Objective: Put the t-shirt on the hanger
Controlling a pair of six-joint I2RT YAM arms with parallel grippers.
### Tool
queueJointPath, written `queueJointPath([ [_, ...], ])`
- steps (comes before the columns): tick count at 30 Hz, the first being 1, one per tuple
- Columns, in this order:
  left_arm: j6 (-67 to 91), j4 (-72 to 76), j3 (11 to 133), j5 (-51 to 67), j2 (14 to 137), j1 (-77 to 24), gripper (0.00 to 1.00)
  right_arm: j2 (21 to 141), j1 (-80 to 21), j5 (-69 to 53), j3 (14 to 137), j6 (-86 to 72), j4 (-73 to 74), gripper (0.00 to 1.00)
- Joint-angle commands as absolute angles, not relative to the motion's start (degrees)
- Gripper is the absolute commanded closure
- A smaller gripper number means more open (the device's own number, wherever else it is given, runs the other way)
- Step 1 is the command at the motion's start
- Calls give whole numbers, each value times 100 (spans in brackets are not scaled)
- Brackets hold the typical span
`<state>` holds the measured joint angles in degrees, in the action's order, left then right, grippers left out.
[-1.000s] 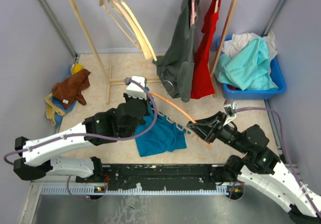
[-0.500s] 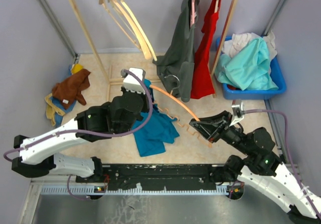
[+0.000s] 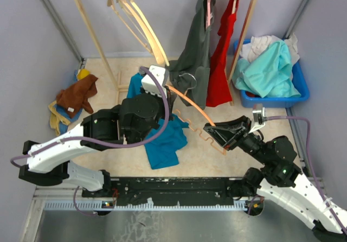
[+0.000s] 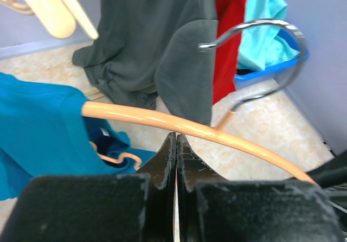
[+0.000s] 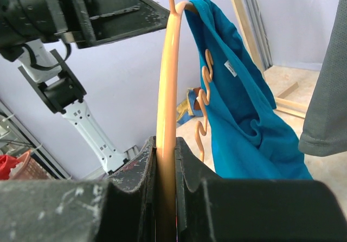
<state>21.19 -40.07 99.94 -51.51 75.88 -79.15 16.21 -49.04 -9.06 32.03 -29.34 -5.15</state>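
The orange hanger (image 3: 190,103) is held off the floor between both arms, its silver hook (image 4: 271,30) close to the dark grey shirt. My right gripper (image 3: 212,129) is shut on the end of one hanger arm (image 5: 167,79). The teal-blue t-shirt (image 3: 165,141) is threaded over the other end and hangs down past the wavy bottom bar (image 5: 205,95). My left gripper (image 3: 162,87) is shut, and nothing shows between its jaws. The hanger arm (image 4: 217,136) runs just past its tips (image 4: 177,136), with the t-shirt (image 4: 38,122) to their left.
A wooden rack (image 3: 97,41) stands behind, carrying cream hangers (image 3: 138,22), a dark grey shirt (image 3: 192,63) and a red garment (image 3: 222,57). At the right sits a blue bin (image 3: 301,87) holding aqua and white cloths. Brown and yellow cloths (image 3: 76,98) lie at the left.
My left arm has swung up and away toward the rack, raising the hanger's far end and the t-shirt. My right gripper kept its hold and shifted slightly.
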Motion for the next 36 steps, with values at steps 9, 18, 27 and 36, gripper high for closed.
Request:
queueJointPath([
  [9,3019,-6211,11734,-5636,8197,-8451,94,1907,-4953,-1036,3521,-3030,-1951,100],
  [18,3683,-6801,11169,-6651,7928,-8470,69,1790,-4956,-1046,3660,-3018,-1745,100],
  [27,2820,-5726,10223,-6946,7635,-8012,49,1825,-4948,-1097,3730,-3034,-1766,100],
  [36,2333,-5079,9663,-6848,7244,-7523,50,1848,-4948,-1131,3762,-3050,-1740,100],
])
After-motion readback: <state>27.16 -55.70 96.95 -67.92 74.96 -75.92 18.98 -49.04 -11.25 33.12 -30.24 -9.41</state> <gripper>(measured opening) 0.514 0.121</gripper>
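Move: The T-shirt's upper edge, draped over the hanger's free end, lies about 8 cm to the left hand's left, 6 cm ahead and some 3 cm lower. The hanger's neck is roughly 6 cm to that hand's right and 2 cm ahead, about level; the hanging grey garment is about 20 cm ahead, 10 cm right and 10 cm below. From the right hand, gripping the hanger, the shirt edge is some 21 cm left, 15 cm ahead and 10 cm higher. The T-shirt edge on the hanger's free end is what the left hand makes for: it first backs off and rises a couple of centimetres, then swings about 10 cm left, moving forward and down some 5 cm each. On the way the shut fingers open about halfway and the hand turns roughly 20 degrees counter-clockwise, its left side rising. The right hand keeps its grip on the hanger, nearly still. ##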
